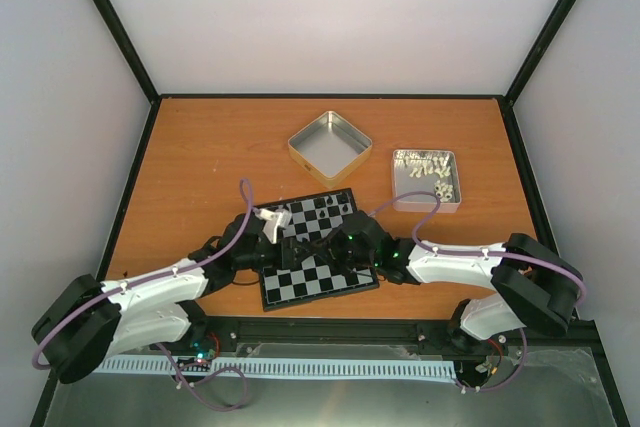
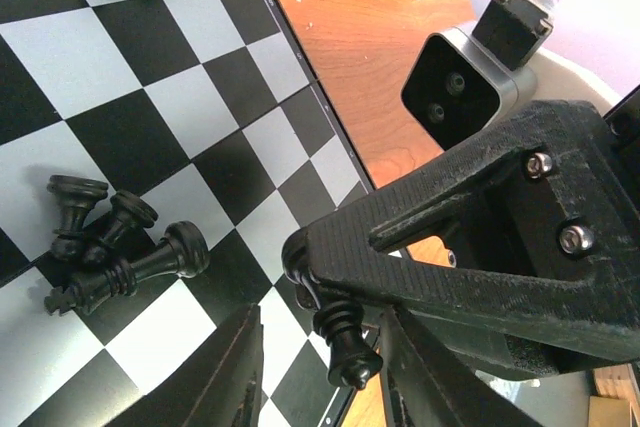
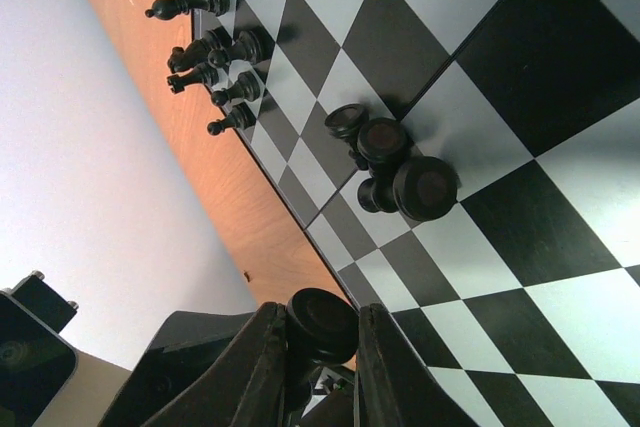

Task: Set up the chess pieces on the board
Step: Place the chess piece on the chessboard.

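The board (image 1: 300,292) lies in the middle of the table, and both grippers meet low over it. My right gripper (image 3: 320,332) is shut on the round base of one black chess piece (image 3: 322,322). In the left wrist view that piece (image 2: 345,342) hangs head down from the right gripper's fingers (image 2: 450,277). It hangs between the fingers of my left gripper (image 2: 320,347), which is open, one finger close to the piece and the other apart from it. Three black pieces (image 2: 110,247) lie tipped over together on the board. Several more (image 3: 210,57) stand along its far edge.
An empty square metal tin (image 1: 300,159) sits behind the board. A pink basket (image 1: 428,205), at the back right, holds pale pieces. Black frame rails edge the orange table. The two grippers reach over the board's middle.
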`<control>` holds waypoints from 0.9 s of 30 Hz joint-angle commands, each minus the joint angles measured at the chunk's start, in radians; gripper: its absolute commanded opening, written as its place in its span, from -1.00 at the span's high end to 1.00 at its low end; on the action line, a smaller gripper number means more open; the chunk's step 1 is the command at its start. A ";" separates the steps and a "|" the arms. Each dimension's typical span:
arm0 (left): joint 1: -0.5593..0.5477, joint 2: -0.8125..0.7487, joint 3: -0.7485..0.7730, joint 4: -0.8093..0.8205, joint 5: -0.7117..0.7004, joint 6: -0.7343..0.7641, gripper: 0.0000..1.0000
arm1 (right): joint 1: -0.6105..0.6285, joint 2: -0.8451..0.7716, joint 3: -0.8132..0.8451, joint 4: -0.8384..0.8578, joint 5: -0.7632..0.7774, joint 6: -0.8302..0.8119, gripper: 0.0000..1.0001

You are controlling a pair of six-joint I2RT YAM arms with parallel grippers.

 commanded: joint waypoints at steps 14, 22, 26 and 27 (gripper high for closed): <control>-0.010 -0.022 0.163 -0.256 -0.095 0.129 0.81 | -0.013 0.004 0.023 -0.030 0.014 -0.097 0.19; 0.006 0.068 0.398 -0.692 -0.233 0.274 0.81 | -0.059 -0.137 0.067 -0.268 0.153 -0.315 -0.19; 0.052 0.176 0.565 -0.830 -0.265 0.360 0.81 | -0.078 -0.242 0.098 -0.416 0.287 -0.423 -0.23; 0.066 0.211 0.605 -0.859 -0.268 0.380 0.81 | -0.080 -0.261 0.109 -0.452 0.319 -0.450 -0.22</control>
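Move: Just above mid-board the two hands meet at one black chess piece: its middle is about 1 cm to the right of the left hand's point, and 1 cm to the left of the right hand's, level with both. From the left hand, the heap of fallen black pieces lies some 2 cm ahead, 3 cm to the left and 8 cm down; the standing pieces at the far right of the board are roughly 10 cm ahead, 3 cm right, 7 cm down. Closing its fingers on the head end of the piece, the left hand stays put while the right fingers then open and let go of the base end. The right hand backs off about 4 cm to the right, rising and going slightly forward with a wrist turn; the left carries the piece some 4 cm forward, also up and a little left, tilting its fingers about 25 degrees further down. ##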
